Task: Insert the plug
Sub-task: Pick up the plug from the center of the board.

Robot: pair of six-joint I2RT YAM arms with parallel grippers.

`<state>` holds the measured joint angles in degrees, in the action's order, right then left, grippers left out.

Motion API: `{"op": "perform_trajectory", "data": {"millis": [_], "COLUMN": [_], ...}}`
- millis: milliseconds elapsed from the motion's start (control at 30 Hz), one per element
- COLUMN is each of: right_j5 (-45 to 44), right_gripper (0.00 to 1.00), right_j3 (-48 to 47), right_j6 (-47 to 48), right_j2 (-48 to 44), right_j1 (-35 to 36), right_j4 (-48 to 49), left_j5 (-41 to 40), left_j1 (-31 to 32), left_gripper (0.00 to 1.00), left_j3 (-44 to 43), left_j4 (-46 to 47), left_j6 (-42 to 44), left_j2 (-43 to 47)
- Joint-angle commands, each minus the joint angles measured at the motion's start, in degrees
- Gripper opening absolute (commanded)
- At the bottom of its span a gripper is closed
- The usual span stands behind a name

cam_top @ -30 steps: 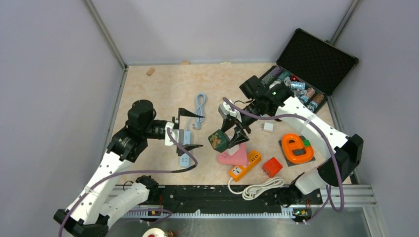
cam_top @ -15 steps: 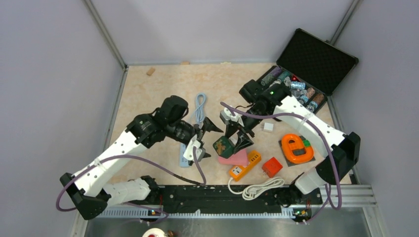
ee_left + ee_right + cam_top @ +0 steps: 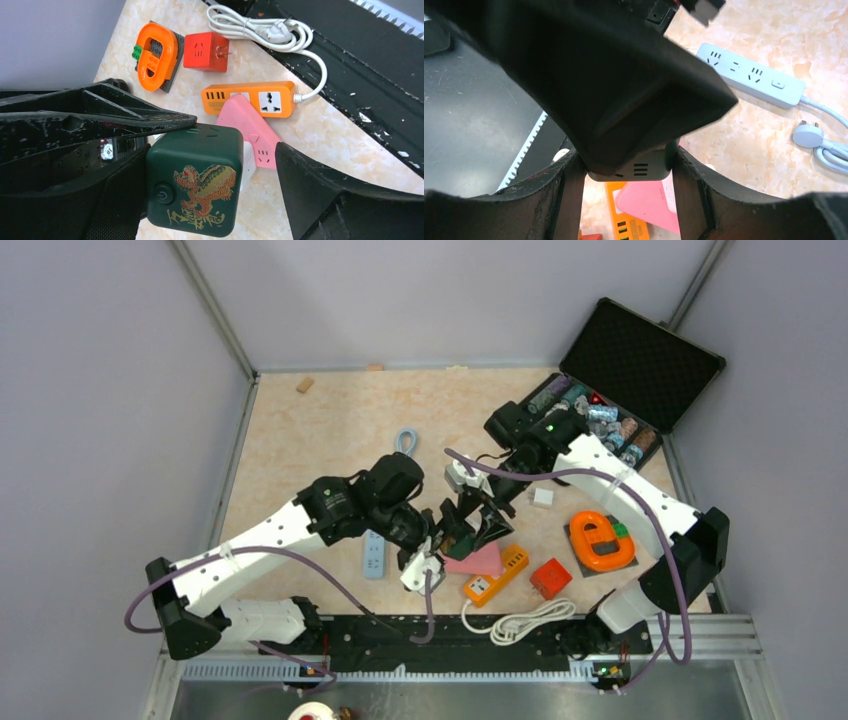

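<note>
A dark green cube plug (image 3: 192, 182) with a gold and red dragon print and a round button hangs above the table. My right gripper (image 3: 631, 192) is shut on it, its two fingers pressing the cube's (image 3: 644, 167) sides. My left gripper (image 3: 210, 200) is open around the same cube: its left finger (image 3: 75, 200) lies against the cube's side and its right finger (image 3: 340, 200) stands a gap away. In the top view the cube (image 3: 452, 531) sits between both grippers at the table's middle. The cube's prongs are hidden.
Under the cube lie a pink power strip (image 3: 480, 560) and an orange power strip (image 3: 497, 577) with a coiled white cable (image 3: 520, 620). A red cube adapter (image 3: 550, 578), an orange block (image 3: 600, 540), a pale blue power strip (image 3: 373, 555) and an open black case (image 3: 625, 380) surround them.
My left arm has swung right from the pale blue strip to the green cube, and its jaws now straddle it. The right gripper has kept its hold on the cube, a little lower.
</note>
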<state>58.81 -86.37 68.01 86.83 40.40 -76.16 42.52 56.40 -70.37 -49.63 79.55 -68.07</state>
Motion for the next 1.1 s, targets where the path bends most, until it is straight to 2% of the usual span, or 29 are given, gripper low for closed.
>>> {"op": "perform_trajectory", "data": {"millis": [0,100,267,500,567,600,633,667,700,767,900,967,1067], "right_j5": [2.04,1.66,0.39,-3.07,-5.07,-6.81,-9.15,-11.79,-14.56,-19.72,-27.89,-32.69,-40.18], "right_gripper": [0.0,0.0,0.0,0.0,0.0,0.03,0.11,0.28,0.41,0.57,0.75,0.79,0.85], "right_j3": [-1.75,-1.57,-1.58,-1.28,-1.17,-0.98,-0.46,0.27,1.44,3.69,9.71,12.89,16.3], "right_j6": [2.26,2.5,3.36,0.74,-1.83,-4.64,-8.63,-12.89,-16.87,-23.16,-32.47,-36.97,-44.49], "right_j2": [-0.37,-0.43,-0.83,-1.11,-1.37,-1.61,-1.97,-2.56,-3.19,-4.82,-9.42,-11.73,-14.11], "right_j1": [0.62,0.77,0.88,1.09,1.11,1.14,1.09,1.09,1.08,1.09,0.84,0.53,-0.2], "right_j4": [0.32,0.27,0.17,2.81,5.08,7.02,10.18,13.52,16.82,22.55,33.53,38.68,44.73], "left_j5": [-4.3,-5.19,-7.59,-8.69,-9.26,-9.65,-9.9,-10.23,-10.53,-11.51,-14.7,-16.89,-23.91], "left_j1": [0.8,0.89,1.08,1.08,1.01,1.03,0.96,0.94,0.96,0.99,0.71,0.7,0.44], "left_gripper": [0.9,0.86,0.71,0.16,0.1,0.06,0.05,0.05,0.05,0.05,0.04,0.05,0.05], "left_j3": [-0.37,-0.27,-0.34,-3.23,-3.49,-3.28,-2.84,-2.17,-1.42,0.64,5.08,6.47,7.62], "left_j4": [1.34,1.36,1.06,-1.57,-1.59,-0.9,0.55,2.04,3.46,6.76,14.32,15.53,17.85], "left_j6": [1.58,2.24,2.06,0.38,-1.36,-2.87,-5.48,-8.14,-10.75,-17.72,-32.66,-39.64,-54.91], "left_j2": [-1.71,-2.72,-3.22,-4.74,-4.77,-4.29,-3.92,-3.38,-2.48,-0.79,1.59,1.59,0.71]}}
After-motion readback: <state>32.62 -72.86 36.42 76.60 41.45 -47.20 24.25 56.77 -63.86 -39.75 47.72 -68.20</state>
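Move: My right hand holds the green plug, whose middle lies just about at its finger pads, perhaps 1 cm left and 1 cm lower. From my open left hand the same plug is about 2 cm ahead, 2 cm right and 2 cm down. Under it, some 20 cm below my left hand, sit the pink socket, 3 cm ahead and 4 cm right, and the orange strip, 1 cm back and 8 cm right. I take the green plug over: my left hand eases about 2 cm forward and a little down and pinches it while my right keeps hold. Both sink slightly together, then my right fingers open, let go and draw off forward, about 7 cm in all, turning clockwise. My left keeps its grip, going on forward and down with a counter-clockwise turn of some 30 degrees. ##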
